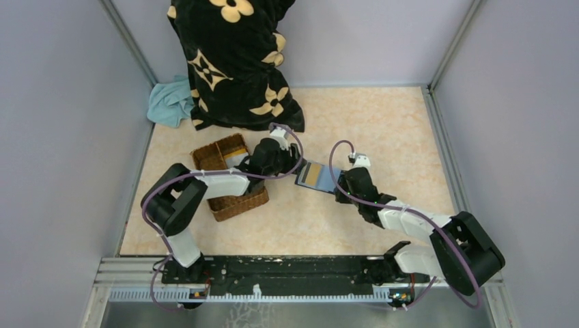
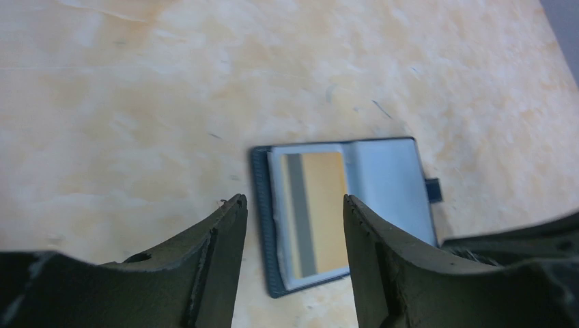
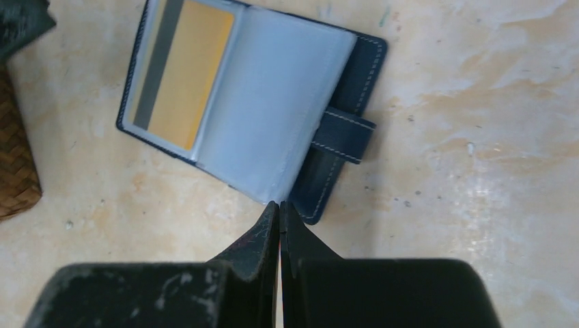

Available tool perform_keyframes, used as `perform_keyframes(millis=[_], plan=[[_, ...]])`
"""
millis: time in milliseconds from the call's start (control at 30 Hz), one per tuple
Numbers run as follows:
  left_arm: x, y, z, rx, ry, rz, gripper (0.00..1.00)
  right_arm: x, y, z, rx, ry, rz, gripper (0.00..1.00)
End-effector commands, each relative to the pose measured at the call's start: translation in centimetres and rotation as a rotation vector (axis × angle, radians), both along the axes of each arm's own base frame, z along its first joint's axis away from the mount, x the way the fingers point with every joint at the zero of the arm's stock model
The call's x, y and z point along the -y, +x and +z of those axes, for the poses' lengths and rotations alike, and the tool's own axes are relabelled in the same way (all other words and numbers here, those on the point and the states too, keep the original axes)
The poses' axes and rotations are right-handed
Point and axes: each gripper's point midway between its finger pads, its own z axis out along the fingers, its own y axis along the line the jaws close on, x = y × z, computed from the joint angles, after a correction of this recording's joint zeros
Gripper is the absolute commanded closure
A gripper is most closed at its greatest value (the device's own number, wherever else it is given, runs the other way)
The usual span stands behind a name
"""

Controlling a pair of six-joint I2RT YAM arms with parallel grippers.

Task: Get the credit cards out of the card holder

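The navy card holder (image 1: pixel 316 176) lies open on the table, its pale blue inside facing up. One yellow credit card (image 2: pixel 321 212) with a grey stripe sits in the left clear sleeve, also plain in the right wrist view (image 3: pixel 184 75). My left gripper (image 2: pixel 292 201) hangs open just above that half, one finger on each side of the card, holding nothing. My right gripper (image 3: pixel 280 203) is shut, its tips meeting at the near corner of the empty right sleeve (image 3: pixel 273 102), next to the clasp strap (image 3: pixel 345 134). From above, the left gripper (image 1: pixel 293 171) and the right gripper (image 1: pixel 339 186) flank the holder.
A brown wicker basket (image 1: pixel 229 179) with compartments stands left of the holder, under my left forearm; its edge shows in the right wrist view (image 3: pixel 17 157). A black flowered blanket (image 1: pixel 235 61) and a teal cloth (image 1: pixel 171 101) lie at the back. Grey walls enclose three sides.
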Motion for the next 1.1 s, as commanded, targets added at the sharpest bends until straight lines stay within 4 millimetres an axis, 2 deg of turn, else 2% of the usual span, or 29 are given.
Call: perform_keyframes(millis=[0, 133, 367, 500, 633, 767, 1067], plan=[[-1.8, 1.3, -0.7, -0.046, -0.015, 0.034, 0.4, -3.4, 1.4, 4.6, 0.136, 0.095, 0.082, 1.0], [-2.7, 2.0, -1.3, -0.044, 0.012, 0.045, 0.4, -4.7, 1.5, 5.4, 0.166, 0.125, 0.129, 1.0], [-1.5, 1.1, -2.8, -0.082, 0.001, -0.028, 0.39, -5.5, 1.7, 3.7, 0.137, 0.175, 0.112, 1.0], [-2.1, 0.9, -3.9, -0.108, 0.003, 0.003, 0.38, -5.8, 1.3, 3.1, 0.114, 0.191, 0.131, 1.0], [-2.1, 0.5, -4.9, -0.133, 0.013, -0.006, 0.38, -5.1, 0.8, 2.2, 0.108, 0.19, 0.112, 1.0], [-1.6, -0.6, -5.3, -0.154, -0.02, -0.034, 0.38, -3.5, 1.5, 0.9, 0.069, 0.164, 0.064, 1.0], [-0.8, -2.2, -5.0, -0.132, -0.034, -0.094, 0.38, -1.3, 4.0, 1.4, 0.073, 0.154, -0.009, 1.0]])
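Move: The card holder lies open below the left gripper, its middle about 5 cm to the right, 1 cm back and 6 cm down. The orange card in it is only some 3 cm to the right and 1 cm back, and the basket stands about 24 cm to the left and 2 cm back. From the right gripper, the holder's middle is roughly 5 cm ahead, 5 cm left and 2 cm lower; its strap is about 5 cm ahead and 2 cm right. Swing the shut right fingertips, now at the holder's near right corner, about 4.5 cm to the left, then back right some 3.5 cm, ending slightly farther forward along its near edge. Meanwhile, slip the half-open left gripper briefly forward-left, then sink it about 5 cm beside the holder's left edge while drawing back and tipping its fingers slightly down. ##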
